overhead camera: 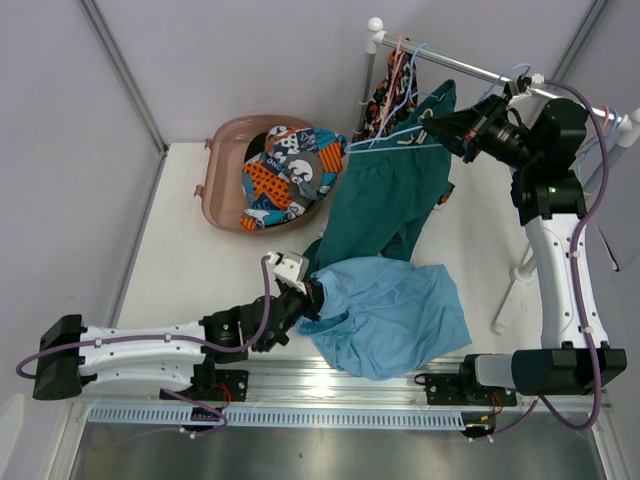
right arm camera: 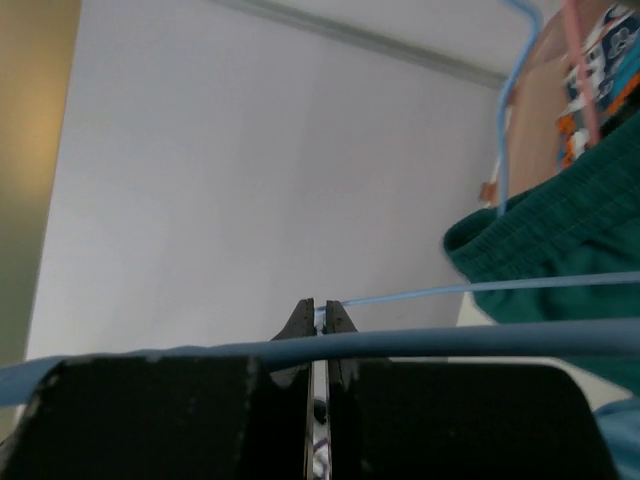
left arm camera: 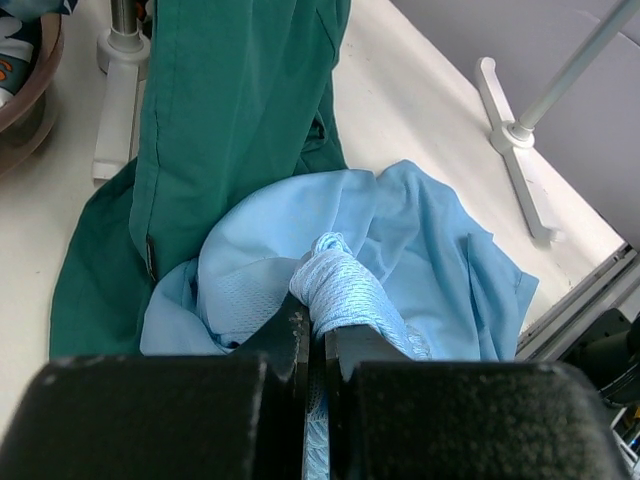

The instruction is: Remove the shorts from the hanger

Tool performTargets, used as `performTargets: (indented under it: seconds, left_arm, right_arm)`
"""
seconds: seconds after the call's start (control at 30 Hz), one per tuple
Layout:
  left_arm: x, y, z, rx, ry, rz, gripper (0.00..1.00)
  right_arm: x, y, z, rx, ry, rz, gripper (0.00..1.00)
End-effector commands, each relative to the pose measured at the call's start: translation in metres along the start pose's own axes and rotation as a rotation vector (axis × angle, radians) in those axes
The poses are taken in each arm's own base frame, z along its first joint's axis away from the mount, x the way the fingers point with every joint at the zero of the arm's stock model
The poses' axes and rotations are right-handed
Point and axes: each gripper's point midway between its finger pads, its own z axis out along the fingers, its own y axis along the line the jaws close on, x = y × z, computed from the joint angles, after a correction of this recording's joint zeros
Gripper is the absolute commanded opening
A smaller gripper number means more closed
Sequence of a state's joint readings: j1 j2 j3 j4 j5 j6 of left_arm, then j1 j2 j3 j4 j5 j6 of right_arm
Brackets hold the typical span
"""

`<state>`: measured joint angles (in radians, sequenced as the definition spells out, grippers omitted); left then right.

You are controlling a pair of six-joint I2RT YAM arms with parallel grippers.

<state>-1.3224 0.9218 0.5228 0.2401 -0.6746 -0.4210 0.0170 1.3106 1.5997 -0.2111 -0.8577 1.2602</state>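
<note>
Teal green shorts [overhead camera: 385, 200] hang from a thin blue wire hanger [overhead camera: 395, 140] and trail down onto the table. My right gripper [overhead camera: 432, 122] is shut on another, empty hanger's wire [right arm camera: 480, 288]; in the right wrist view, its tips [right arm camera: 320, 312] pinch that wire beside the teal waistband [right arm camera: 560, 220]. Light blue shorts [overhead camera: 395, 315] lie crumpled on the table, partly over the teal legs. My left gripper [overhead camera: 315, 295] is shut on a bunched fold of them [left arm camera: 335, 285]. Camouflage shorts [overhead camera: 383, 100] hang on the rack. Patterned shorts [overhead camera: 290, 170] fill the basket.
A pinkish-brown basket [overhead camera: 215, 150] stands at the back left of the table. The white clothes rack [overhead camera: 470, 68] crosses the back right with several wire hangers on it. Its foot [overhead camera: 510, 300] rests by the right arm, and another foot [left arm camera: 510, 130] shows beyond the blue fabric.
</note>
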Motion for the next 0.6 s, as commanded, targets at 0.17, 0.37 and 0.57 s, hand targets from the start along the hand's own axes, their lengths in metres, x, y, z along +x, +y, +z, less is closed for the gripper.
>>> performTargets:
  seconds: [0.17, 0.37, 0.57]
  left_arm:
    - [0.000, -0.014, 0.004, 0.049, -0.019, -0.054, 0.00]
    - [-0.007, -0.034, 0.015, 0.092, -0.024, -0.033, 0.00]
    - [-0.050, -0.112, 0.023, 0.411, -0.128, -0.089, 0.00]
  right_arm:
    - [0.027, 0.020, -0.019, -0.040, -0.036, -0.177, 0.00]
    - [0.065, 0.069, -0.050, -0.158, 0.053, -0.243, 0.00]
    - [0.098, 0.126, -0.085, -0.354, 0.043, -0.241, 0.00]
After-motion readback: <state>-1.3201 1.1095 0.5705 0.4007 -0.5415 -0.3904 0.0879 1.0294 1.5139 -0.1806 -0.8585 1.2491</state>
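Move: About 45 cm ahead of the left hand, 18 cm to its left and 16 cm lower is the pink basket; the spread light blue shorts that it grips are centred some 16 cm right, 8 cm ahead and 13 cm lower, and the green shorts 16 cm right, 21 cm ahead, 8 cm higher. From the right hand, the empty hangers are roughly 35 cm right, 3 cm back and 3 cm higher; the green shorts' middle is 8 cm left, 5 cm ahead, 20 cm lower. Drawing the bare blue hanger back from the green shorts, the right hand first dips about 2 cm with a tiny reach forward, then pulls some 12 cm back towards the base, rising and tipping its fingers up, grip kept. Meanwhile the left hand, still pinching the light blue shorts, sinks a little and then slides about 5 cm right over the spread cloth, turning slightly clockwise. ##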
